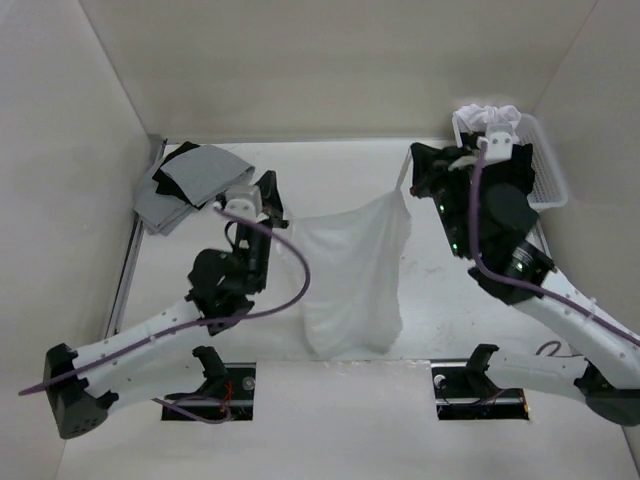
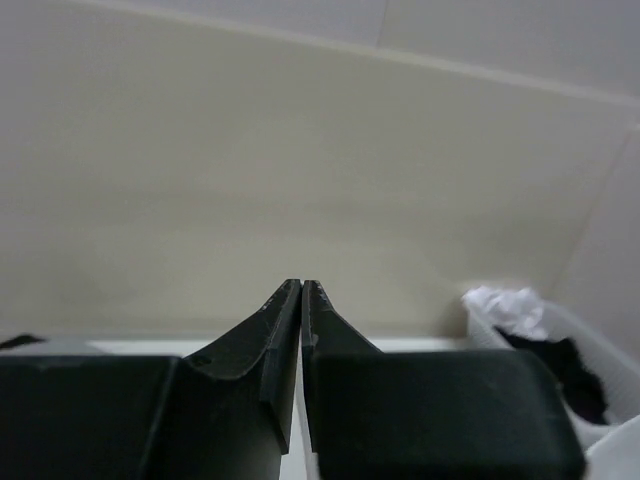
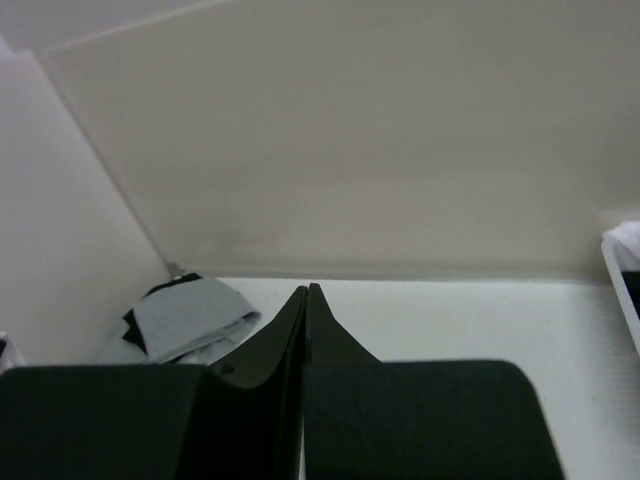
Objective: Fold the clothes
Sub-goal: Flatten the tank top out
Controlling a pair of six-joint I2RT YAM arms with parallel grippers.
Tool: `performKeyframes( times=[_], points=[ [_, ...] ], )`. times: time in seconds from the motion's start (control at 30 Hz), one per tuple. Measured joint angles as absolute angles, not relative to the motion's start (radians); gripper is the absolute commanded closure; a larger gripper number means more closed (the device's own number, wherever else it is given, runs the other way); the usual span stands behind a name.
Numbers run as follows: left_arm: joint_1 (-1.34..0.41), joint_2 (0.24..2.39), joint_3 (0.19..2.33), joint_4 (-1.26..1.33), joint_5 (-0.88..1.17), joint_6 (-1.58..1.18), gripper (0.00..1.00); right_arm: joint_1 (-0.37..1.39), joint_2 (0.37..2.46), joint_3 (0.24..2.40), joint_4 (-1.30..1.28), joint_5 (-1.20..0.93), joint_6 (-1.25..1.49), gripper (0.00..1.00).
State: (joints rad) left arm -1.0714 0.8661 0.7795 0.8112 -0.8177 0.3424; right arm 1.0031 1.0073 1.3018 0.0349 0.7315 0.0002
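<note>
The clothes (image 1: 350, 280), a thin white camisole, hang spread in the air between both arms, the lower hem drooping toward the table's near edge. My left gripper (image 1: 277, 217) is shut on the top left corner; in the left wrist view its jaws (image 2: 301, 283) meet at the tips with a white sliver of fabric low between them. My right gripper (image 1: 414, 182) is shut on the top right corner, by a narrow strap. In the right wrist view its jaws (image 3: 307, 288) are pressed together with a thin white line at the bottom.
A folded grey and black garment (image 1: 190, 180) (image 3: 185, 315) lies at the back left corner. A white basket (image 1: 545, 170) (image 2: 540, 330) holding white and dark cloth stands at the back right, behind the right arm. White walls enclose the table.
</note>
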Motion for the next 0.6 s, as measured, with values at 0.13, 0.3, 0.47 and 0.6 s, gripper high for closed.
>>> performKeyframes(
  times=[0.13, 0.3, 0.47, 0.6],
  points=[
    [-0.747, 1.026, 0.776, 0.648, -0.650, 0.070, 0.96, 0.684, 1.176, 1.299, -0.002, 0.465, 0.195, 1.00],
    [-0.445, 1.386, 0.995, 0.543, -0.450, -0.178, 0.95, 0.426, 1.542, 1.405, -0.031, 0.230, 0.334, 0.99],
    [-0.332, 1.790, 1.397, 0.446, -0.299, -0.295, 0.87, 0.287, 1.923, 1.662, -0.116, 0.099, 0.403, 0.90],
    [-0.288, 1.992, 1.587, 0.372, -0.226, -0.341, 0.60, 0.234, 2.109, 1.828, -0.166, 0.057, 0.431, 0.66]
  ],
)
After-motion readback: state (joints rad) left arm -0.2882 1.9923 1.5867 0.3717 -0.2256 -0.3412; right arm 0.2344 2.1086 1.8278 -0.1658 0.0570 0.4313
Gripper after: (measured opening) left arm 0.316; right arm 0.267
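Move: Both hands hold the tank top's upper corners high over the table; its middle hangs roughly 22 cm below and 10 cm behind them, about 11 cm right of the left hand and 9 cm left of the right. The far table edge is some 40 cm straight ahead and 45 below. The grey clothes lie about 27 cm ahead and 27 left of the left hand, the basket roughly 30 ahead and 34 right of the right hand. Both hands sweep some 35 cm forward while sinking, right steeper, tipping 30–40 degrees down and opening off the tank top. ##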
